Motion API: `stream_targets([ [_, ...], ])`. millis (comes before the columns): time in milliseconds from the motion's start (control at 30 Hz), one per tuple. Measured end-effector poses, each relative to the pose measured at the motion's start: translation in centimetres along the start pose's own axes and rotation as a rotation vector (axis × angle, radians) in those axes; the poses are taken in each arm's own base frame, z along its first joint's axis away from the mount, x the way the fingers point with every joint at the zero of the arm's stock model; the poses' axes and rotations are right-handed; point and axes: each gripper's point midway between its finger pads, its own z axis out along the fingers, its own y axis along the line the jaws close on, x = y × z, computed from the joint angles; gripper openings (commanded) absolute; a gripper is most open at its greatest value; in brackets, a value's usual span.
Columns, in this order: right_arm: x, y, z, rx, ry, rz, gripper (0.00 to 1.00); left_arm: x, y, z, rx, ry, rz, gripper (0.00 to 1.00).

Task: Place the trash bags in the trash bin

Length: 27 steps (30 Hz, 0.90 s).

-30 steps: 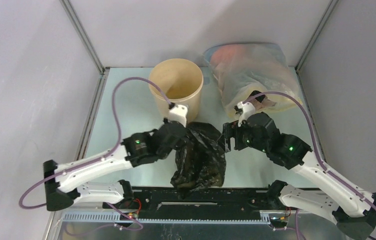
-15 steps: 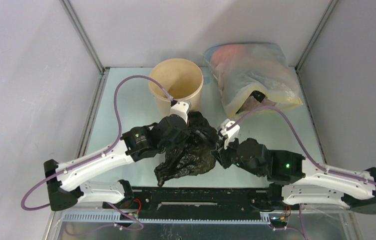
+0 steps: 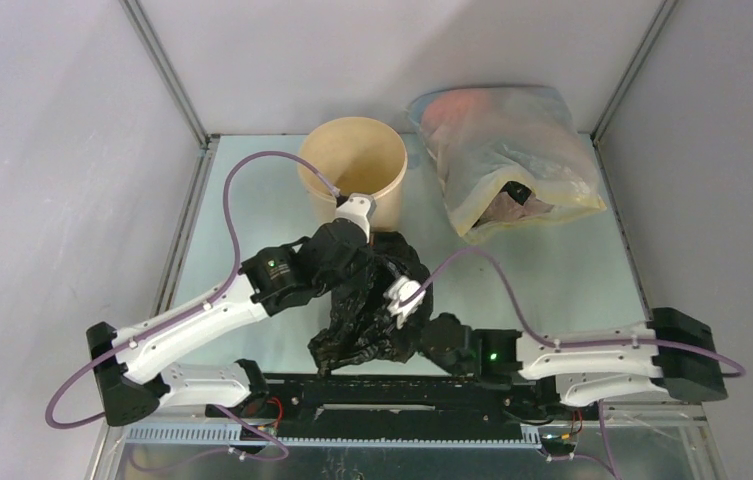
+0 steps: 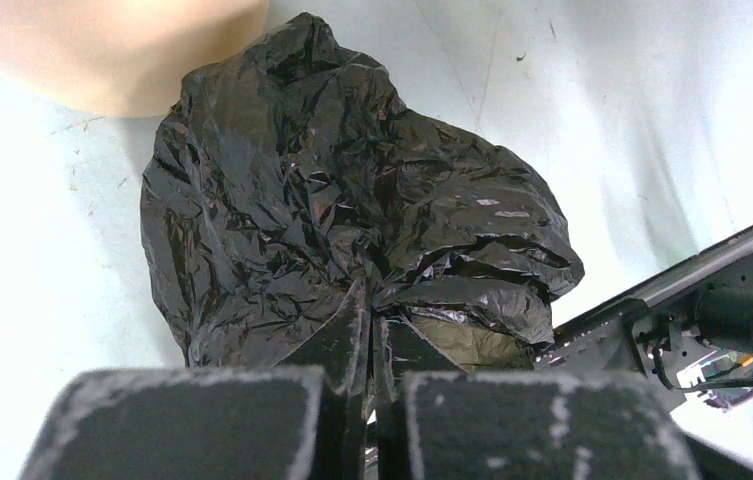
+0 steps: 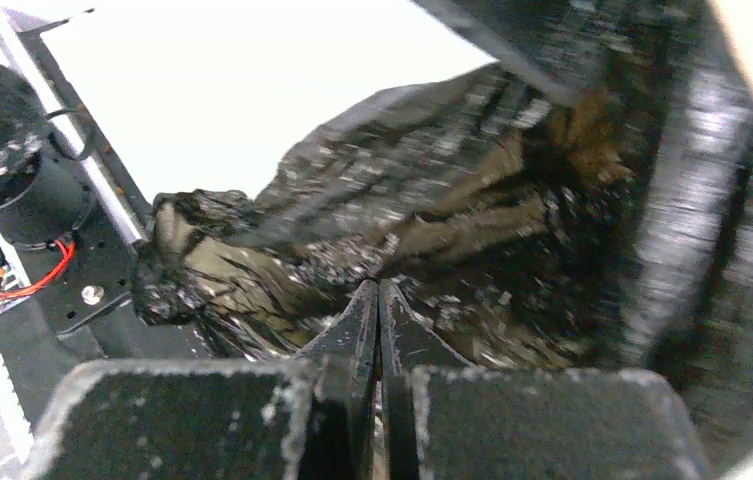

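Observation:
The black crinkled trash bag (image 3: 367, 300) hangs bunched from my left gripper just in front of the tan trash bin (image 3: 389, 195), which stands upright. My left gripper (image 3: 356, 262) comes in from the left and is shut on the bag's upper folds (image 4: 352, 190), its tips (image 4: 374, 305) pinched together in plastic. The bin's wall (image 4: 112, 50) shows just behind the bag. My right gripper (image 3: 393, 325) lies low at the bag's near right side. It is shut too, its tips (image 5: 379, 290) meeting on a fold of the bag (image 5: 432, 200).
A large translucent whitish-yellow bag (image 3: 507, 160) with pinkish contents sits at the back right, beside the bin. The black mounting rail (image 3: 402, 385) runs along the near edge, right under the black bag. Enclosure walls close in the left, right and back.
The right arm swung down and left from near the translucent bag to the black bag's near side and shut its jaws. The left gripper barely moved and stayed shut on the bag.

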Motion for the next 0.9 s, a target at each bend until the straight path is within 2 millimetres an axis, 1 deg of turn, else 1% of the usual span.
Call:
stream_targets([
  [67,0.0,1.5,0.8,-0.012,-0.034,-0.048,0.00,0.0,0.1,0.2,-0.002,0.007,-0.005,0.00],
  [133,0.5,2.4,1.4,-0.014,-0.044,-0.080,0.00,0.2,0.2,0.4,-0.001,0.018,-0.008,0.00],
  [233,1.6,2.2,2.6,0.022,-0.039,-0.102,0.00,0.3,0.2,0.6,0.000,0.027,-0.011,0.00],
  [300,2.6,1.7,3.6,0.057,-0.029,-0.107,0.00,0.2,0.3,0.6,0.000,0.027,-0.014,0.00],
  [433,5.6,0.3,5.2,0.128,0.026,-0.113,0.00,0.2,0.3,0.6,0.007,0.032,-0.024,0.00],
  [500,7.0,-0.6,5.8,0.166,0.057,-0.103,0.00,0.2,0.3,0.6,0.009,0.030,-0.029,0.00],
  [600,8.4,-2.1,6.3,0.217,0.087,-0.063,0.00,0.1,0.3,0.0,0.020,0.025,-0.034,0.00],
  [700,9.2,-3.5,6.3,0.259,0.107,-0.009,0.00,-0.3,0.1,-1.1,0.049,0.005,-0.052,0.00],
  [867,11.0,-5.5,6.0,0.315,0.160,0.049,0.00,-1.8,0.2,-4.2,0.106,-0.068,-0.087,0.00],
  [900,11.4,-5.8,5.9,0.323,0.173,0.054,0.00,-2.0,0.2,-4.4,0.110,-0.073,-0.089,0.00],
])
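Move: Just ahead of the right hand and below it hangs the gathered black trash bag: its middle is about 3 cm ahead, 2 cm left and 10 cm down. From that hand the bin stands roughly 21 cm ahead and 6 cm left, the clear plastic sack some 28 cm ahead and 24 cm right. The left hand already holds the bag's rim, with the bag's middle about 4 cm back and 14 cm below; from it the bin is 14 cm ahead and 4 cm left. Plunging its shut fingers into the black bag, the right hand swings about 3 cm left, then drives down some 13 cm and forward, easing back right as it goes and turning about 20 degrees clockwise. The left hand keeps its pinch on the rim nearly still, then draws it up about 4 cm, slightly left and back. ##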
